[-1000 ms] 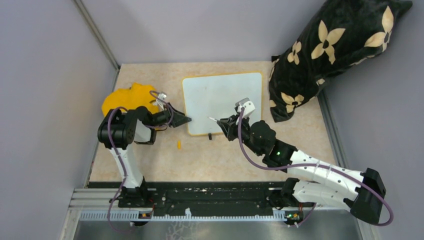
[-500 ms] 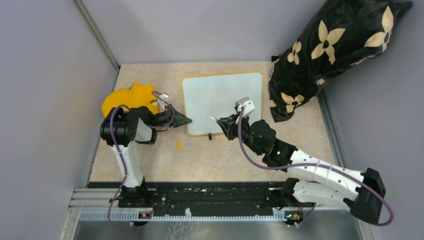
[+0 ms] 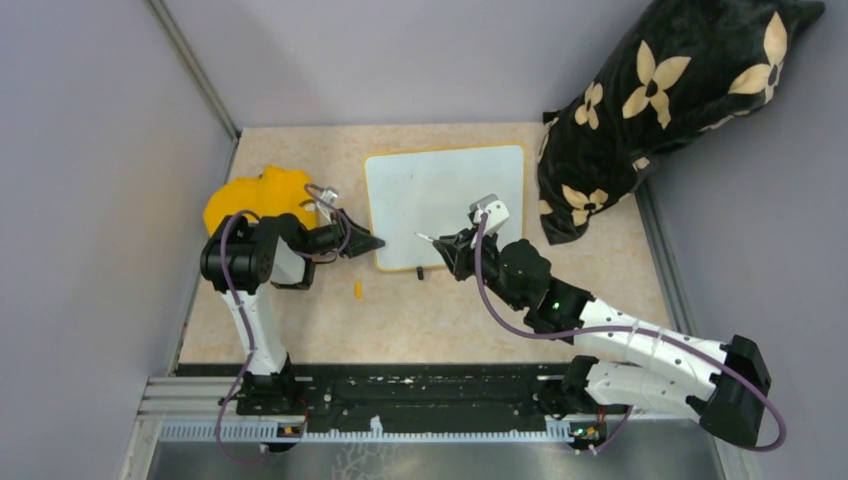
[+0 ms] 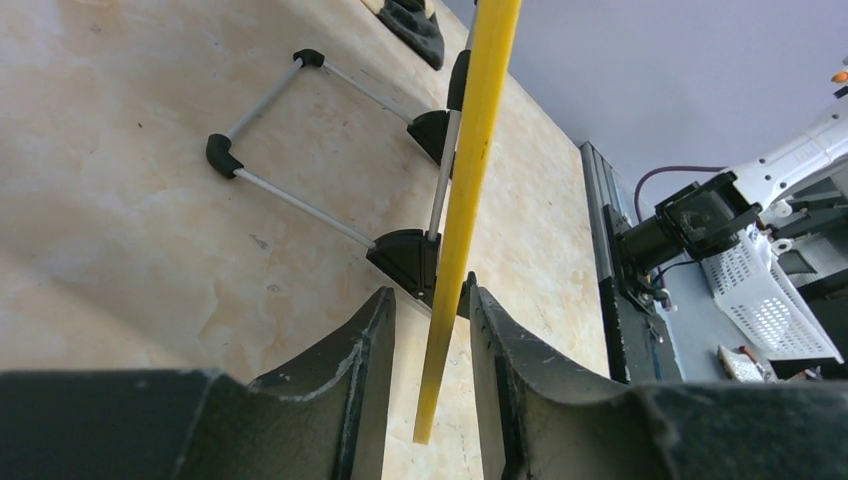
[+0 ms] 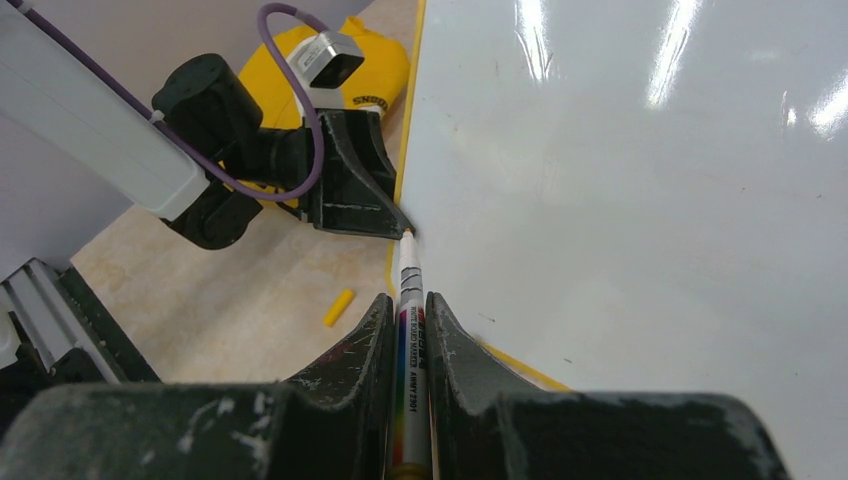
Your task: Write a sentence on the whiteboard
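The whiteboard [image 3: 445,190] lies in the middle of the table, white with a thin yellow frame, and no sentence shows on it. My left gripper [image 3: 372,241] is at its near-left corner. In the left wrist view its fingers [image 4: 430,292] stand open on either side of the frame's edge [image 4: 480,100], with a gap on the left side. My right gripper [image 3: 447,245] is shut on a whiteboard marker [image 5: 410,330]. The marker's tip [image 5: 408,235] is in the air above the board [image 5: 620,200], some way to the right of the left gripper [image 5: 355,190].
A small yellow cap [image 3: 357,290] lies on the table in front of the board. A yellow cloth [image 3: 255,200] sits behind the left arm. A black flowered pillow [image 3: 660,100] leans at the back right. The board's wire stand [image 4: 300,200] shows underneath it. Grey walls close in on three sides.
The left arm has shifted slightly at the board's corner. The right gripper and marker have stayed where they were.
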Controlling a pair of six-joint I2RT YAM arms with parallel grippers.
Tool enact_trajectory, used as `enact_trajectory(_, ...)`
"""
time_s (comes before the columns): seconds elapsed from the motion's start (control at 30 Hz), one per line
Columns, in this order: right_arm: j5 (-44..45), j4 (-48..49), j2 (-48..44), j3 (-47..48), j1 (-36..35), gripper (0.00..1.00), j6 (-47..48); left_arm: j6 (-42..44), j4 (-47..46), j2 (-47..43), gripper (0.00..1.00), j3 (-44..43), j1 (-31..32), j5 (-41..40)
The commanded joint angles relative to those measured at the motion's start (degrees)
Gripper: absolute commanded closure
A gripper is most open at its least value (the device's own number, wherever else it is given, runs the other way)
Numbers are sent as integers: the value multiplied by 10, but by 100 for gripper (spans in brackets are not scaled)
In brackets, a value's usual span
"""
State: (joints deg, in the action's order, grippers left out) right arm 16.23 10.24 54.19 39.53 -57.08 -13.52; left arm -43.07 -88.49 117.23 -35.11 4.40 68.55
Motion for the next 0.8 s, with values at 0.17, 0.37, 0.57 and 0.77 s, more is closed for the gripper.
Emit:
enact_trajectory(0.17, -4, 29, 17, 27, 2, 100, -4, 44, -58, -17, 74, 5, 10, 5)
enact_trajectory(0.37, 11, 37, 36, 35, 2, 100, -3, 37, -70, -16, 86, 6, 10, 4)
enact_trajectory(0.57, 127, 50, 91, 69, -11, 100, 19, 35, -73, -18, 93, 8, 10, 3)
enact_trajectory(0.77, 203, 123, 166, 102, -18, 100, 59, 36, -73, -19, 100, 8, 11, 3)
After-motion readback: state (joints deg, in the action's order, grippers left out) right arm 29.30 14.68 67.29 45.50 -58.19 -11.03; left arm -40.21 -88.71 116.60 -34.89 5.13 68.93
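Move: The right hand holds the uncapped marker; the whiteboard's middle lies about 14 cm ahead of it, roughly level sideways and some 11 cm lower. The left gripper is about 10 cm ahead, 11 cm left and 17 cm below it; the orange cap on the table lies about 6 cm ahead, 16 cm left and 25 cm below. For the left hand, open astride the board's left edge, the board's middle is some 13 cm right, 3 cm ahead and 5 cm up. Closing while staying in place, the left fingers shut on the whiteboard's left edge and pinch it. The right hand, keeping its hold on the marker, first sinks about 2 cm, then pushes forward some 4 cm towards the board's face with a slight rise, turning clockwise about 10 degrees so the tip swings off the left gripper's line; contact with the board can't be seen. ##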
